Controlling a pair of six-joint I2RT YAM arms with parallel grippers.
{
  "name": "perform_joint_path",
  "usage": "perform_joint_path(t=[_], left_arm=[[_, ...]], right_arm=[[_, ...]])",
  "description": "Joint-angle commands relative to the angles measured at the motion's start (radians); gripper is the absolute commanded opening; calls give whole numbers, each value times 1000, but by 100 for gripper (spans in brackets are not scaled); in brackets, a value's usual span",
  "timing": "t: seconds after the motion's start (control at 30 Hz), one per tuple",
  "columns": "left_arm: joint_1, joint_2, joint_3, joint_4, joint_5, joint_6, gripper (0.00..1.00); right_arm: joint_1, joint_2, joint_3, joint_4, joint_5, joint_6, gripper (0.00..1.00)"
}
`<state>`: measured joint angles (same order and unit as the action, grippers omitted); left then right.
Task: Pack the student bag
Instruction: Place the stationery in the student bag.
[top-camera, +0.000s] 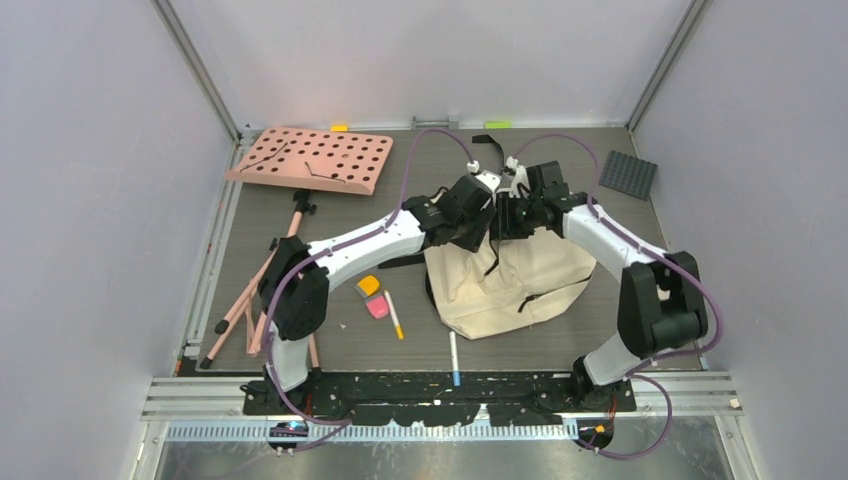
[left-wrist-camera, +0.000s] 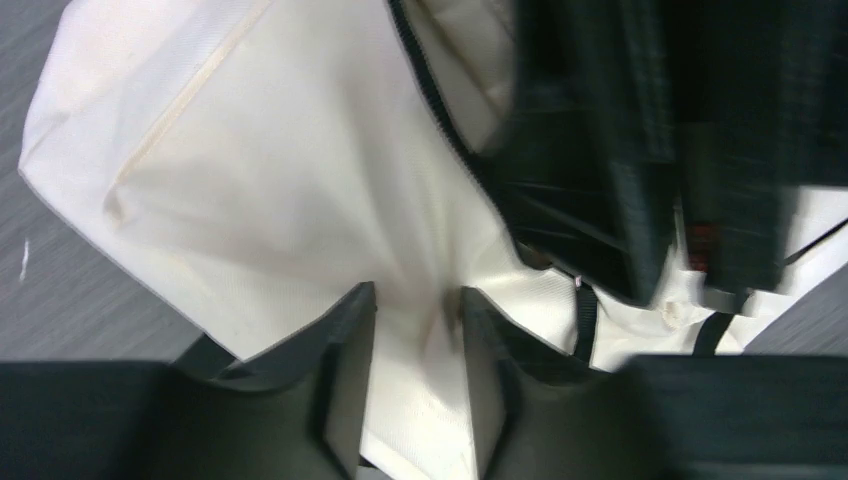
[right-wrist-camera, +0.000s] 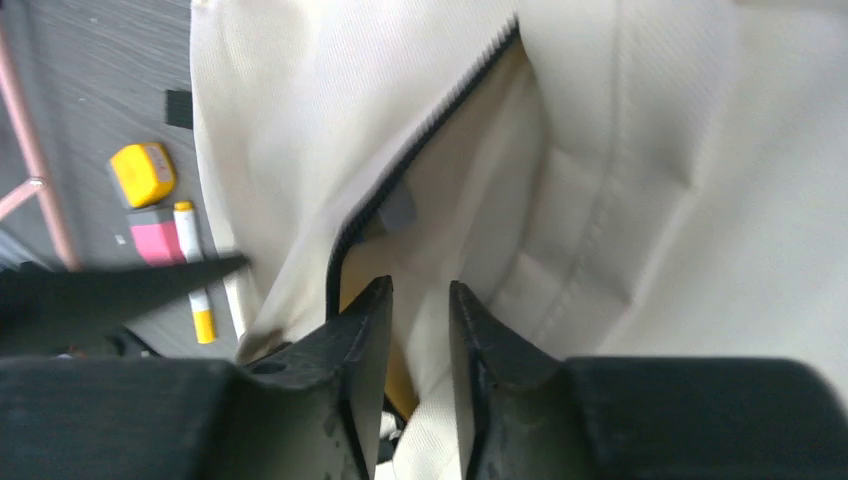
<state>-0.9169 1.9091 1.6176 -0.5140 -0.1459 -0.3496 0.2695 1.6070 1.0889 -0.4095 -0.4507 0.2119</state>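
The student bag (top-camera: 515, 285), a cream fabric backpack with black straps, lies slumped in the middle of the table. Both arms reach over its far, top edge. My left gripper (top-camera: 487, 222) (left-wrist-camera: 418, 300) stands open, with a ridge of cream bag cloth (left-wrist-camera: 300, 170) rising loosely in the gap. My right gripper hangs blurred just to its right. My right gripper (top-camera: 512, 215) (right-wrist-camera: 420, 292) is also open at the bag's zipper (right-wrist-camera: 420, 140). A fold of cloth passes between its fingers and the bag's mouth gapes a little.
Left of the bag lie a yellow block (top-camera: 369, 285), a pink eraser (top-camera: 378, 307) and a yellow-tipped marker (top-camera: 395, 316). A blue-tipped pen (top-camera: 454, 358) rests near the front edge. A pink perforated board (top-camera: 310, 160) and pink tripod (top-camera: 265, 290) are at the left, a grey mat (top-camera: 628, 173) at the far right.
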Motion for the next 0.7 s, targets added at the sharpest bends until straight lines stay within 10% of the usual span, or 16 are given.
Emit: perform_joint_path(t=[0.0,0.2,0.67], left_arm=[[26,-116,11,-64,-100,33,54],[38,-276,-123,-136,-226,-5,84],[306,-489,-512,-258,-122,-470,90]], right_arm=[[2,-163,-28,-4,229,-30,37],[-15,-307,-33,-90,387,-66,49],[-64,-371,20,-143,467,-68,56]])
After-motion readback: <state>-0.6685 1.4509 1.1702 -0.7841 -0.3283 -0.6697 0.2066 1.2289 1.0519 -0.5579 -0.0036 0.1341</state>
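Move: Some 7 cm back and 23 cm left of the left hand, about 13 below, lies the yellow eraser; the pink eraser is some 11 back and 21 left, the yellow-capped marker 12 back and 17 left, equally low. The bag opening is level with that hand, 3 cm right and 5 below. From the right hand, the opening is about 1 cm left and 3 below; the yellow eraser some 9 back, 30 left and 9 below. Letting go of the bag's flap, the left hand sweeps about 21 cm left towards the erasers, arching up some 5 cm and back down, drifting slightly back, fingers spreading wide and wrist turning some 35 degrees counter-clockwise. The right hand comes out of the bag opening, going about 10 cm right and 8 up, opening further and swinging its fingers from leftward to forward-down. ##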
